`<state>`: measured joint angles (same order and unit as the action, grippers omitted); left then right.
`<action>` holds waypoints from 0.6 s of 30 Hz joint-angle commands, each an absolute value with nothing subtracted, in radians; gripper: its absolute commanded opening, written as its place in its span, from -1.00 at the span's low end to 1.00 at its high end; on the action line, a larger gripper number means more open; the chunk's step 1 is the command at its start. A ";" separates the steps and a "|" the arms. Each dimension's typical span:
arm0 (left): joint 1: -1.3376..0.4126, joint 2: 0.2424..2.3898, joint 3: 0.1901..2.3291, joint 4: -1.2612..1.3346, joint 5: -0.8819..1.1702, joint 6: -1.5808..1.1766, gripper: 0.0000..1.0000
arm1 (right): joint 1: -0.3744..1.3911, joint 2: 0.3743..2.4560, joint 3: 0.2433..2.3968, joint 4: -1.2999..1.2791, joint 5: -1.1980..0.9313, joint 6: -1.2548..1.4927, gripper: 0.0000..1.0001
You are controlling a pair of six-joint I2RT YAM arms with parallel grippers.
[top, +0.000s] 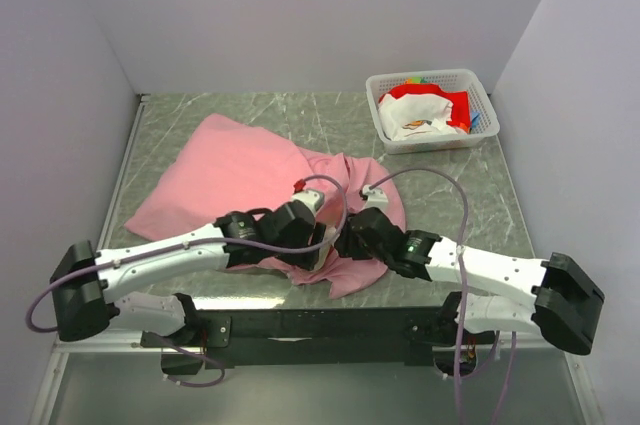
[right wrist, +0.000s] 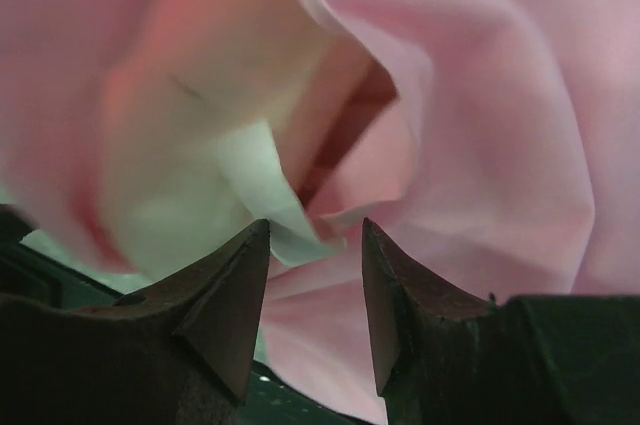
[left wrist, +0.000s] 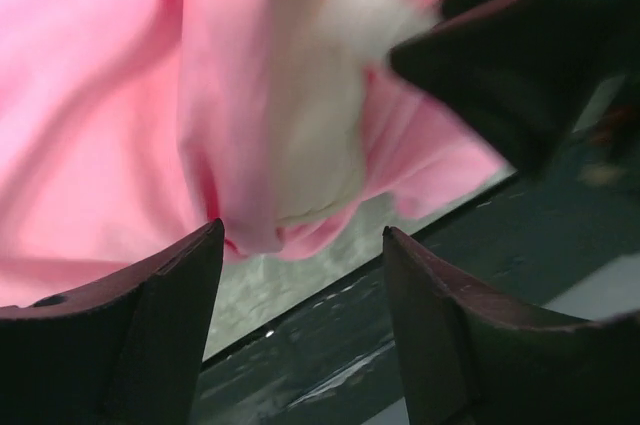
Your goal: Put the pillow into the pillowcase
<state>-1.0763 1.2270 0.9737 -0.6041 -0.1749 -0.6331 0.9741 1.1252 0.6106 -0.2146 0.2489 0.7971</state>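
Note:
The pink pillowcase [top: 235, 180] lies bunched across the table's left and middle, its near end at the front edge. A patch of the cream pillow [left wrist: 320, 135] shows through the folds there, and the rest of it is hidden in the fabric. Both grippers meet at that near end. My left gripper [top: 308, 245] [left wrist: 303, 228] is open with nothing between its fingers, and the fabric hangs just past their tips. My right gripper [top: 352, 240] [right wrist: 316, 223] is also open, its tips against loose folds of pillowcase [right wrist: 480, 145] and pillow [right wrist: 190, 205].
A white basket [top: 382, 115] with white and red cloth items stands at the back right. Walls enclose the table on the left, back and right. The black front rail [top: 320, 325] runs just below the pillowcase's near end. The right arm's dark wrist [left wrist: 520, 55] crowds the left wrist view.

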 commanded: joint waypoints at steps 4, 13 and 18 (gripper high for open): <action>-1.109 1.313 0.928 -0.552 -0.311 -0.701 0.40 | 0.980 1.192 0.589 -0.071 0.253 0.864 -0.01; -0.993 1.454 1.021 -0.448 -0.293 -0.635 -0.67 | 1.006 1.195 0.620 -0.150 0.241 0.828 -1.00; -0.927 1.512 1.113 -0.426 -0.238 -0.588 -0.98 | 1.061 1.060 0.722 -0.300 0.253 0.781 -1.00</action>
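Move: The near rim fold of the pillowcase's mouth lies about 6 cm below the left hand, some 1 cm ahead and 1 cm left; the pillow's exposed end is about 2 cm ahead, 3 cm right and 6 cm below, and the stuffed body of the case centres roughly 15 cm ahead, 20 cm left and 8 cm below. A white tag lies about 3 cm under the right hand and 1 cm left, level fore and aft; from there the pillow's end is some 4 cm left, level fore and aft, and 4 cm down. The pillowcase's rim fold is taken by the left hand, which drops about 6 cm, closes its open fingers to pinch it, then carries it forward some 5 cm along the case. The white tag is pinched by the right hand, which sinks about 3 cm with fingers closing, then lifts 2 to 3 cm, easing slightly back. ##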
